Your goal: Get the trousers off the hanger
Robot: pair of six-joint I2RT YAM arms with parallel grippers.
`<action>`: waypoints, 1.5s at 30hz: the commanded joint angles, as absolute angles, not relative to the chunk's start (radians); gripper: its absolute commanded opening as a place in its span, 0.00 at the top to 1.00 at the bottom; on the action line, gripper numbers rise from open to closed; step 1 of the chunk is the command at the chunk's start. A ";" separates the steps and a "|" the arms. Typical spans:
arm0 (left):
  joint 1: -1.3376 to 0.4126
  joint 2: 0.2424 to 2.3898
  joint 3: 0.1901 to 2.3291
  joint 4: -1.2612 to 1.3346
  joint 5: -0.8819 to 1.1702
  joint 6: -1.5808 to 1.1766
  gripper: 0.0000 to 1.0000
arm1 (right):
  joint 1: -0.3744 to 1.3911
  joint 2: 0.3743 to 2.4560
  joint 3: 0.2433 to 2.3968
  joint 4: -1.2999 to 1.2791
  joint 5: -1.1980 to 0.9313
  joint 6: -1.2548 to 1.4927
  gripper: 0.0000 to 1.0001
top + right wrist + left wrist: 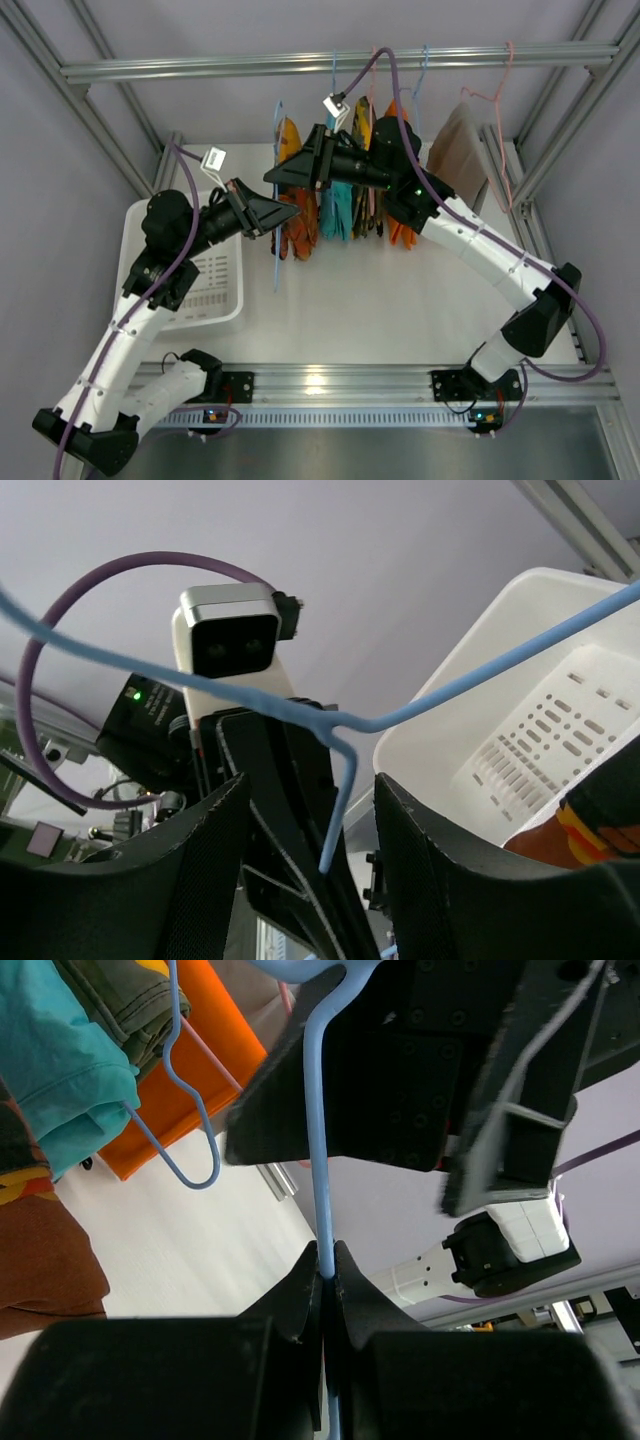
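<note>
The patterned orange and brown trousers [300, 228] hang from a thin blue hanger [277, 215] above the table. My left gripper [290, 212] is shut on the hanger's straight wire, which in the left wrist view is the hanger [318, 1150] pinched at my left gripper [327, 1265]. My right gripper [276, 176] is just above it and open. In the right wrist view the hanger [345, 780] runs untouched between the fingers [445, 870]. The teal trousers [60, 1070] and the patterned trousers [40, 1260] show at the left.
A white slotted basket [190, 285] sits on the table left of the hanging clothes. More garments hang to the right, among them a brown one [458, 150] on a pink hanger [505, 120]. A metal rail [330, 62] crosses above.
</note>
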State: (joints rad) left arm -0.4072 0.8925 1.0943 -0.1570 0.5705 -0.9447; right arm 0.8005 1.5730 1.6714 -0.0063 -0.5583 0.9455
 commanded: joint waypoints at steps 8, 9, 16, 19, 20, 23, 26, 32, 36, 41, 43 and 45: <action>-0.408 0.888 1.174 0.158 0.560 -0.888 1.00 | 0.821 1.649 1.766 0.138 -0.595 1.020 0.58; -0.408 0.893 1.169 0.158 0.557 -0.884 1.00 | 0.819 1.651 1.775 0.141 -0.597 1.025 0.60; -0.417 0.919 1.158 0.097 0.503 -0.807 1.00 | 0.821 1.655 1.804 0.150 -0.612 1.054 0.92; -0.416 0.927 1.177 0.064 0.491 -0.740 0.87 | 0.808 1.658 1.833 0.124 -0.629 1.054 1.00; -0.417 0.928 1.211 0.029 0.489 -0.707 0.85 | 0.804 1.655 1.844 0.123 -0.637 1.051 1.00; -0.416 0.899 1.255 -0.063 0.442 -0.542 0.45 | 0.775 1.634 1.859 0.120 -0.649 1.049 1.00; -0.416 0.822 1.232 -0.113 0.359 -0.419 0.13 | 0.746 1.605 1.858 0.117 -0.663 1.058 1.00; -0.416 0.666 1.112 -0.225 0.193 -0.209 0.04 | 0.735 1.559 1.864 0.081 -0.664 1.058 1.00; -0.416 0.569 0.990 -0.284 0.221 -0.066 0.01 | 0.732 1.545 1.870 0.072 -0.655 1.071 1.00; -0.416 0.518 0.810 -0.212 0.244 0.058 0.01 | 0.732 1.560 1.907 0.051 -0.628 1.078 1.00; -0.416 0.525 0.779 -0.171 0.248 0.067 0.01 | 0.732 1.566 1.920 0.037 -0.618 1.072 1.00; -0.417 0.546 0.755 -0.108 0.274 0.074 0.01 | 0.732 1.569 1.934 0.031 -0.612 1.068 1.00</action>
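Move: The left hand still grips the blue hanger's near sloping wire; the camouflage trousers hang about 10 cm ahead of it, level sideways, their middle some 12 cm lower. The right hand is half open: the wire just below the hanger's neck is about 1 cm ahead and 2 cm left, level. From the right hand, the teal trousers hang roughly 10 cm ahead, 7 cm right and 15 cm below. Right eases forward-left, pinching the blue hanger beneath its neck; left releases, arcs up-left, then drops about 15 cm. ##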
